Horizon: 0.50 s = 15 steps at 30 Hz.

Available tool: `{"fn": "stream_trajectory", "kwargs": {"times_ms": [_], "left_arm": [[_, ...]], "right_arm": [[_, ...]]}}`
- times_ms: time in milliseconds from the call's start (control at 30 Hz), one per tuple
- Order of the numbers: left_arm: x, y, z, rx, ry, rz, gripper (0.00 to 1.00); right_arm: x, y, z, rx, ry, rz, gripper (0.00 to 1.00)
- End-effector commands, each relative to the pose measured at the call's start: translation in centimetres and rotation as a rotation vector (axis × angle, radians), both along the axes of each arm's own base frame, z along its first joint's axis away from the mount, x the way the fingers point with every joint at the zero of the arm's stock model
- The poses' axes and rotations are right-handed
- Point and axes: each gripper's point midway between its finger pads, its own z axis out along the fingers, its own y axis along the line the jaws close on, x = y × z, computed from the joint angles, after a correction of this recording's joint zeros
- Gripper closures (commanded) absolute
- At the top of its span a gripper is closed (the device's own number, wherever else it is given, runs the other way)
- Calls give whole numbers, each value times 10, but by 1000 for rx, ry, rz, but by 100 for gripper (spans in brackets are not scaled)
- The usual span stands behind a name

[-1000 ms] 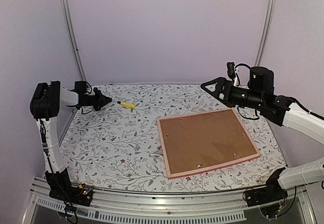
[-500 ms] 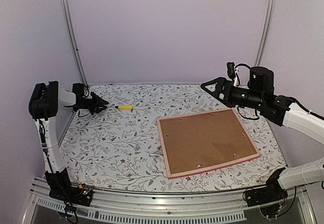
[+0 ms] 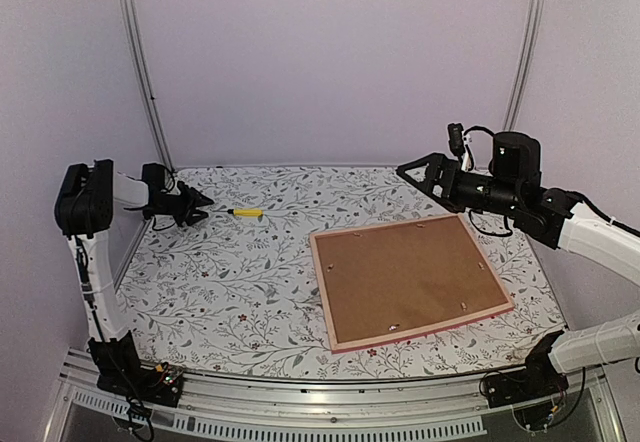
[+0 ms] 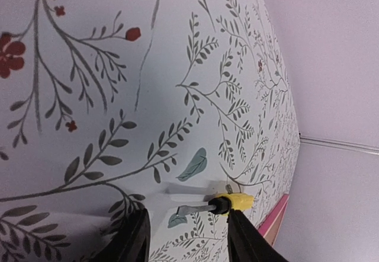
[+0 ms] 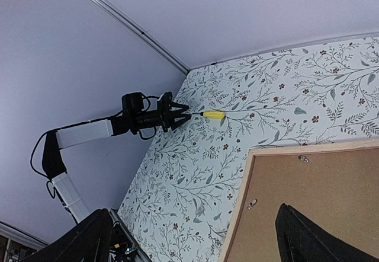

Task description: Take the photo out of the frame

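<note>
The frame (image 3: 322, 284) lies face down right of the table's middle, with a pale rim and a pink edge along its near side. A brown backing board (image 3: 405, 277) fills it and hides the photo. My left gripper (image 3: 197, 205) hovers at the far left with its jaws apart and nothing between them. Just past its fingertips (image 4: 135, 238) a yellow-handled screwdriver (image 4: 234, 202) lies flat on the table, its metal tip towards them. My right gripper (image 3: 408, 173) hangs wide open above the frame's far edge, and its dark fingers (image 5: 308, 232) show over the tablecloth behind the frame.
Small metal tabs (image 3: 395, 326) sit along the board's edges. The floral tablecloth (image 3: 250, 282) covers the table. Lilac walls close the back and sides, with metal posts (image 3: 140, 72) in the back corners. The frame's pink corner (image 4: 275, 221) shows beyond the screwdriver.
My left gripper opened and let go of the screwdriver, which dropped flat onto the table. The gripper then drew back a little to the left. The right arm and the frame stayed still.
</note>
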Motion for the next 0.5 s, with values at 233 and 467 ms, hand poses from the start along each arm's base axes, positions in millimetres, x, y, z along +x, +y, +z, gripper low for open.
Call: {"fn": "stream_trajectory", "kwargs": {"times_ms": [233, 467], "left_arm": [[-14, 1, 24, 81, -42, -3, 36], [-28, -32, 47, 138, -105, -61, 22]], "right_arm": [[6, 2, -2, -55, -13, 9, 1], [13, 4, -12, -153, -12, 23, 1]]}}
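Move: The frame, back side up, has its middle about 56 cm to the left hand's right, some 25 cm nearer the base and only slightly lower. The screwdriver lies free about 11 cm to that hand's right, roughly level with it. From the right hand, the frame's middle is nearly straight below, about 29 cm down, 5 cm to the right and 2 cm back; the frame's left-side tab sits some 15 cm to the left, 1 cm back. Raise the left gripper off the tabletop beside the screwdriver by about 2.5 cm while drawing it back some 2 cm, easing slightly right at the end, and keep spreading the already parted fingers. Meanwhile let the wide-open right gripper sink about 1.5 cm over the frame, edging forward and rolling some 5 degrees, left side down. ##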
